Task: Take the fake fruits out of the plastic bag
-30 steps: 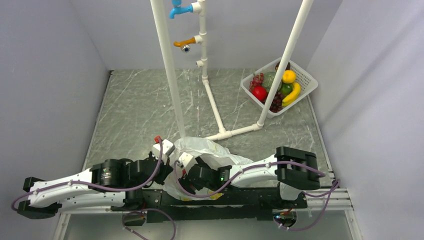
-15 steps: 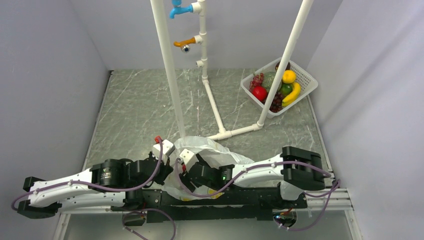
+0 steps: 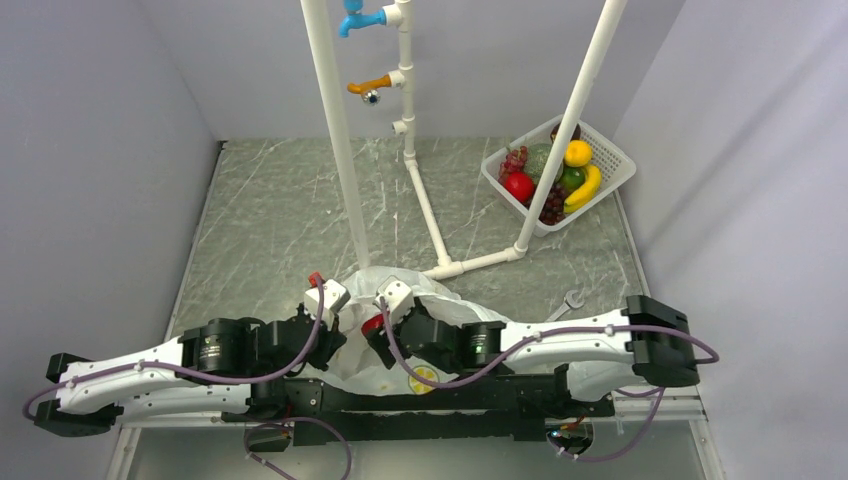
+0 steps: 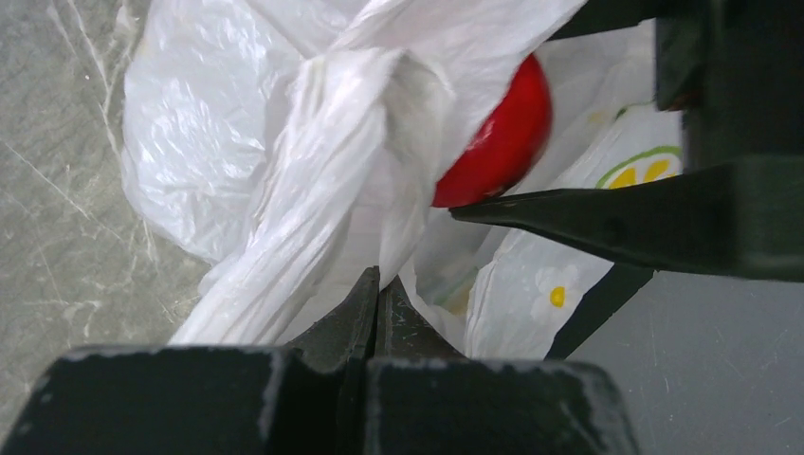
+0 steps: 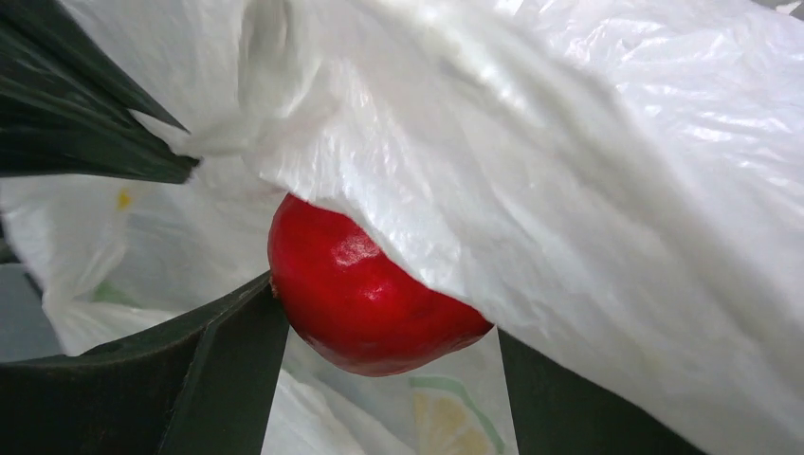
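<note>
The plastic bag lies crumpled between the two arms near the front edge of the table. My left gripper is shut on a bunched fold of the plastic bag, at the bag's left side. My right gripper is shut on a glossy red apple, which pokes out from under the bag's film. The red apple shows at the bag's mouth, and also behind the held fold. Whatever else is inside the bag is hidden.
A white basket at the back right holds a red apple, a banana, a yellow-orange fruit and grapes. A white pipe frame stands just behind the bag. A small wrench lies by the right arm.
My right arm has drawn up and away from the near edge, its jaws have narrowed onto the red apple, and the apple now shows at the bag's mouth. The left arm has stayed put.
</note>
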`<state>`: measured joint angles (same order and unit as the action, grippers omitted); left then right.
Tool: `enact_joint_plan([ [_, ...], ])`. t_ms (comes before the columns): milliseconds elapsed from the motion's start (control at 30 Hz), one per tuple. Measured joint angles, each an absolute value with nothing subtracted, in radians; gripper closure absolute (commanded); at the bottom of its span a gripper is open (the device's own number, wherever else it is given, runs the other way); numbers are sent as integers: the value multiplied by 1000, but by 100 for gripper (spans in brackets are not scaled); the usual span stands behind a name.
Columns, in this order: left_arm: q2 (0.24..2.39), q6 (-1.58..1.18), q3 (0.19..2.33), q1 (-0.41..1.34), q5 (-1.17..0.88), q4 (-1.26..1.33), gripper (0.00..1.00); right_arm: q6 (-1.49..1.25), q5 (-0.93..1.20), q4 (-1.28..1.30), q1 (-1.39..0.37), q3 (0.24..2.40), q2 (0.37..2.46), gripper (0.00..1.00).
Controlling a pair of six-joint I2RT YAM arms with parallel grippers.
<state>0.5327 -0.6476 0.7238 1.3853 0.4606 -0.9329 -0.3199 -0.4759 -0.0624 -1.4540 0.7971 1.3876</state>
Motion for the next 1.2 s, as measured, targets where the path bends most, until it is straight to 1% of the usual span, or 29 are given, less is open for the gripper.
enact_joint_plan([
  [100, 532, -648, 724, 1386, 461, -933, 100, -319, -471, -57, -1454, 797, 1329, 84],
  [233, 503, -648, 724, 1386, 462, -933, 100, -321, -439, -47, -1452, 797, 1280, 85],
  [333, 442, -660, 724, 1387, 479, -936, 100, -324, -411, -46, -1451, 795, 1256, 86],
  [433, 383, -666, 737, 1387, 499, -933, 100, -326, -356, -46, -1446, 789, 1243, 91],
  [500, 369, -654, 762, 1387, 508, -918, 100, -330, -302, -46, -1443, 789, 1246, 92],
  [600, 405, -634, 823, 1388, 524, -899, 100, -343, -213, -48, -1443, 789, 1265, 92],
  [700, 495, -633, 867, 1388, 550, -903, 100, -355, -120, -50, -1443, 789, 1288, 92],
  [867, 627, -670, 856, 1388, 567, -949, 100, -368, -18, -51, -1443, 800, 1287, 93],
  [933, 622, -686, 834, 1388, 574, -967, 100, -371, -12, -47, -1443, 801, 1261, 96],
  [1033, 553, -717, 805, 1388, 584, -990, 100, -371, -36, -40, -1443, 803, 1196, 99],
  [1200, 439, -750, 800, 1388, 616, -1046, 100, -338, -212, 23, -1443, 845, 1068, 100],
])
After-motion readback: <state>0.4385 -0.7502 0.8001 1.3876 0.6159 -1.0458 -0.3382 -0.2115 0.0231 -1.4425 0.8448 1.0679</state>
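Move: The red fruit is already gripped by the right hand, with bag film draped over it. The white basket it is bound for lies some 38 cm ahead, 40 cm to the right and 9 cm below; the pipe's right corner is about 22 cm ahead, 30 cm right, 13 cm down. The bag's middle is 1 cm ahead, 4 cm right, 9 cm below. From the left hand, pinching the bag's rim, the fruit is about 7 cm right, 1 cm ahead, 3 cm below. Keeping its grip on the red fruit, the right hand draws it out from under the bag film: up about 4 cm, back some 7 cm with a slight dip and a counter-clockwise turn, then steeply up and a little forward and right, partly turning back. The left hand, still pinching the rim, jerks up 7 cm, drops most of that, then pulls left about 4 cm. ##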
